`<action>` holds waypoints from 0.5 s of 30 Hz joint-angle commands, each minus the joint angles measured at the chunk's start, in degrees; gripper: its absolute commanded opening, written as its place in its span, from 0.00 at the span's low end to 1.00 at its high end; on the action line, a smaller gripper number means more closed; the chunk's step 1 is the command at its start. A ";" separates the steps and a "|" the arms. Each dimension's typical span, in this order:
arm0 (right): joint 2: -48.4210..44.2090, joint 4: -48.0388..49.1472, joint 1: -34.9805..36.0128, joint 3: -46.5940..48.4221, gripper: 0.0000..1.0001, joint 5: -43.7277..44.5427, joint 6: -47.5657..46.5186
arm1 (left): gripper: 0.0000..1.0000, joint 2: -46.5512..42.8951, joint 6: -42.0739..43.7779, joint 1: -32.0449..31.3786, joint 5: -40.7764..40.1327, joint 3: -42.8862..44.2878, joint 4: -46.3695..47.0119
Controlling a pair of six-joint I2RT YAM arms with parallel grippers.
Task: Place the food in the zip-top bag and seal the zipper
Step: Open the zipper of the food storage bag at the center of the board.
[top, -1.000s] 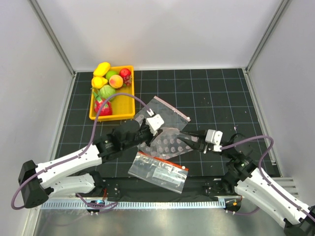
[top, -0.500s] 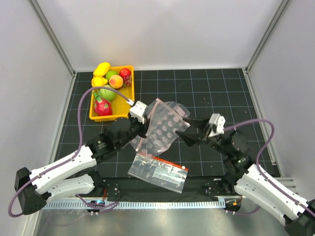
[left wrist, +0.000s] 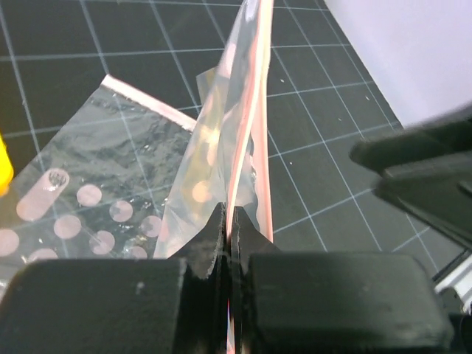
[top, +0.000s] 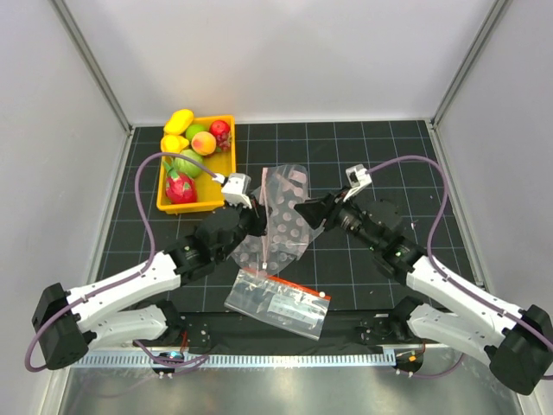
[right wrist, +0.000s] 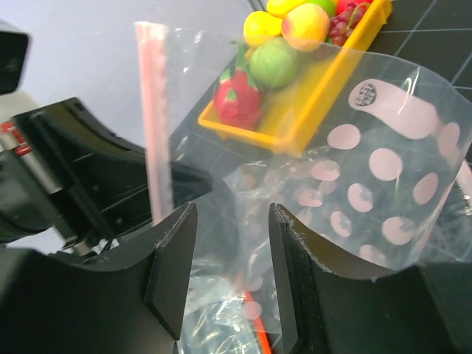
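Observation:
My left gripper is shut on the pink zipper of the clear zip-top bag, which stands up out of its jaws. Pink dots are printed on the bag. My right gripper is open right beside the bag, with thin clear film showing between its fingers. The zipper runs upright just left of those fingers. The food, glossy toy fruits, lies in a yellow tray at the back left.
The yellow tray sits close behind the left gripper. A second clear bag with a red band and printing lies on the mat near the arm bases. White walls close in the left, back and right sides.
The left gripper has carried the bag up and towards the back. The right gripper has swung back and left to the bag, and its jaws have opened.

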 commanded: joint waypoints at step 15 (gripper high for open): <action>9.10 -1.88 18.09 6.72 0.47 13.09 -10.21 | 0.00 1.58 -12.26 0.34 -11.71 1.01 1.15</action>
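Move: The slider end of the raised clear bag's zipper strip is what the half-open right hand heads for: about 9 cm back, 8 cm to its left and 6 cm below. The flat clear bag on the board is centred some 7 cm left, 4 cm ahead and 13 cm below this hand; the orange-zip bag lies roughly 16 cm back, 7 cm left. From the left hand, already pinching the strip, the slider end is 7 cm back, 1 cm right and 5 cm lower. The left fingers keep their pinch on the zipper strip while that hand swings about 10 degrees counter-clockwise, easing some 2 cm forward and left. The right hand sweeps left, back and down, about 8 cm in all, to bring its half-open fingers around the strip's lower stretch near the slider, rolling its left side down slightly and turning a little counter-clockwise. No closing on the strip yet. ##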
